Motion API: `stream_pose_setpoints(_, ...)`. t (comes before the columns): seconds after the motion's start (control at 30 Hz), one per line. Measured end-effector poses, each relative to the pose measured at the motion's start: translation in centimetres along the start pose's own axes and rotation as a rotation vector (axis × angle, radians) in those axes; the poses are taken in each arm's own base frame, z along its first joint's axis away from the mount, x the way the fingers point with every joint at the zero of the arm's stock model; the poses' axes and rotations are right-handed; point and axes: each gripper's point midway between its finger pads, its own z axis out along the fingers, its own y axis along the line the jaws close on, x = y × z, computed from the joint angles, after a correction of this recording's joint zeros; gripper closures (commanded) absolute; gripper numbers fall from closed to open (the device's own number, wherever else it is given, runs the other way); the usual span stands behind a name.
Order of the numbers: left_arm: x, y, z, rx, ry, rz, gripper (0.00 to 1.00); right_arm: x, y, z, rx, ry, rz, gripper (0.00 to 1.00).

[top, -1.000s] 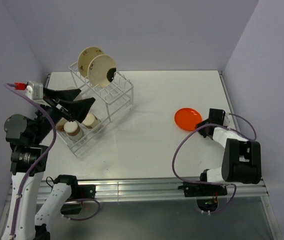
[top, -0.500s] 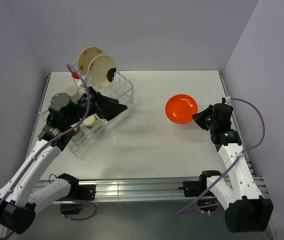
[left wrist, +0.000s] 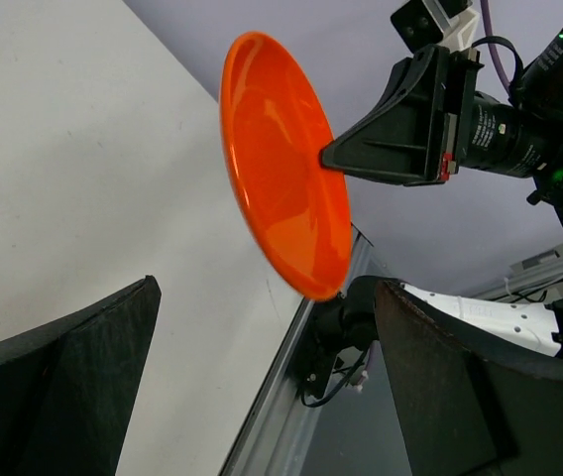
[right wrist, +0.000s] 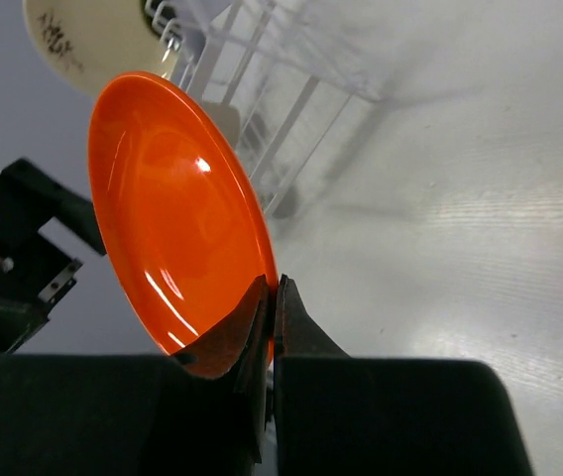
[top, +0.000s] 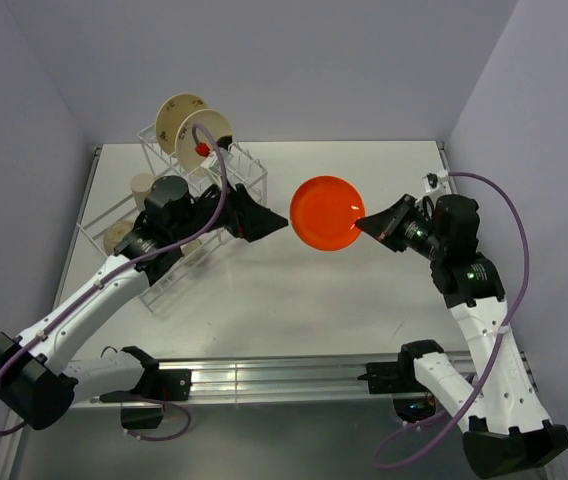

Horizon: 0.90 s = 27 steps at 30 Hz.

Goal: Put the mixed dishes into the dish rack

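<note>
The orange plate (top: 326,211) hangs face up, moderately tilted, above the middle of the table, with my right gripper (top: 365,224) shut on its right rim. The right wrist view shows its fingers pinching the plate's (right wrist: 168,203) lower edge at the gripper (right wrist: 274,285). My left gripper (top: 282,222) is open and reaches in from the left, its tips just short of the plate's left rim. In the left wrist view the plate (left wrist: 280,164) is beyond the open gripper (left wrist: 265,290), with nothing between the fingers. The white wire dish rack (top: 247,183) holds two cream plates (top: 192,128) upright.
A beige cup (top: 142,187) and another cup (top: 117,237) stand in the rack's lower tray, partly hidden by the left arm. The rack (right wrist: 291,84) and a cream plate (right wrist: 81,35) show behind the orange plate. Walls close the table at the back and sides.
The right gripper lifted the orange plate off the table at the right and carried it left, face up and moderately tilted. The left arm swung from over the rack's tray rightward to the plate.
</note>
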Motion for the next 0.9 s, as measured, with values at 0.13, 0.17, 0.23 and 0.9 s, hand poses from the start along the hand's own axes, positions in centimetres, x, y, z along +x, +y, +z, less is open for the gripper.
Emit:
stream_pose_setpoints(0.13, -0.2, -1.3, 1.3, 0.039, 0.012, -0.001, 0.05, 1.3, 1.3, -0.2, -0.048, 0.056, -0.007, 1.00)
stream_pose_setpoints(0.17, -0.1, -1.6, 1.6, 0.048, 0.016, -0.008, 0.05, 1.6, 1.6, -0.2, -0.060, 0.071, -0.008, 1.00)
stream_pose_setpoints(0.23, -0.1, -2.2, 2.1, 0.064, 0.022, -0.017, 0.05, 2.1, 2.0, -0.3, -0.076, 0.091, -0.008, 1.00)
stream_pose_setpoints(0.9, -4.0, -2.3, 3.7, 0.031, 0.050, -0.002, 1.00, -0.5, 5.4, -1.1, -0.103, 0.002, -0.095, 0.01)
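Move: The orange plate, still pinched at its right rim by the right hand, has its middle about 12 cm right of the left hand, 2 cm ahead and about level. From the right hand it is some 8 cm left and 2 cm ahead, with the open left gripper about 20 cm to the left. The dish rack's upper tier lies about 20 cm left of the left hand, 18 cm ahead and 12 cm lower. The hands converge sideways about 4 cm apiece, left pinches the orange plate's left rim, right opens, both rising. ##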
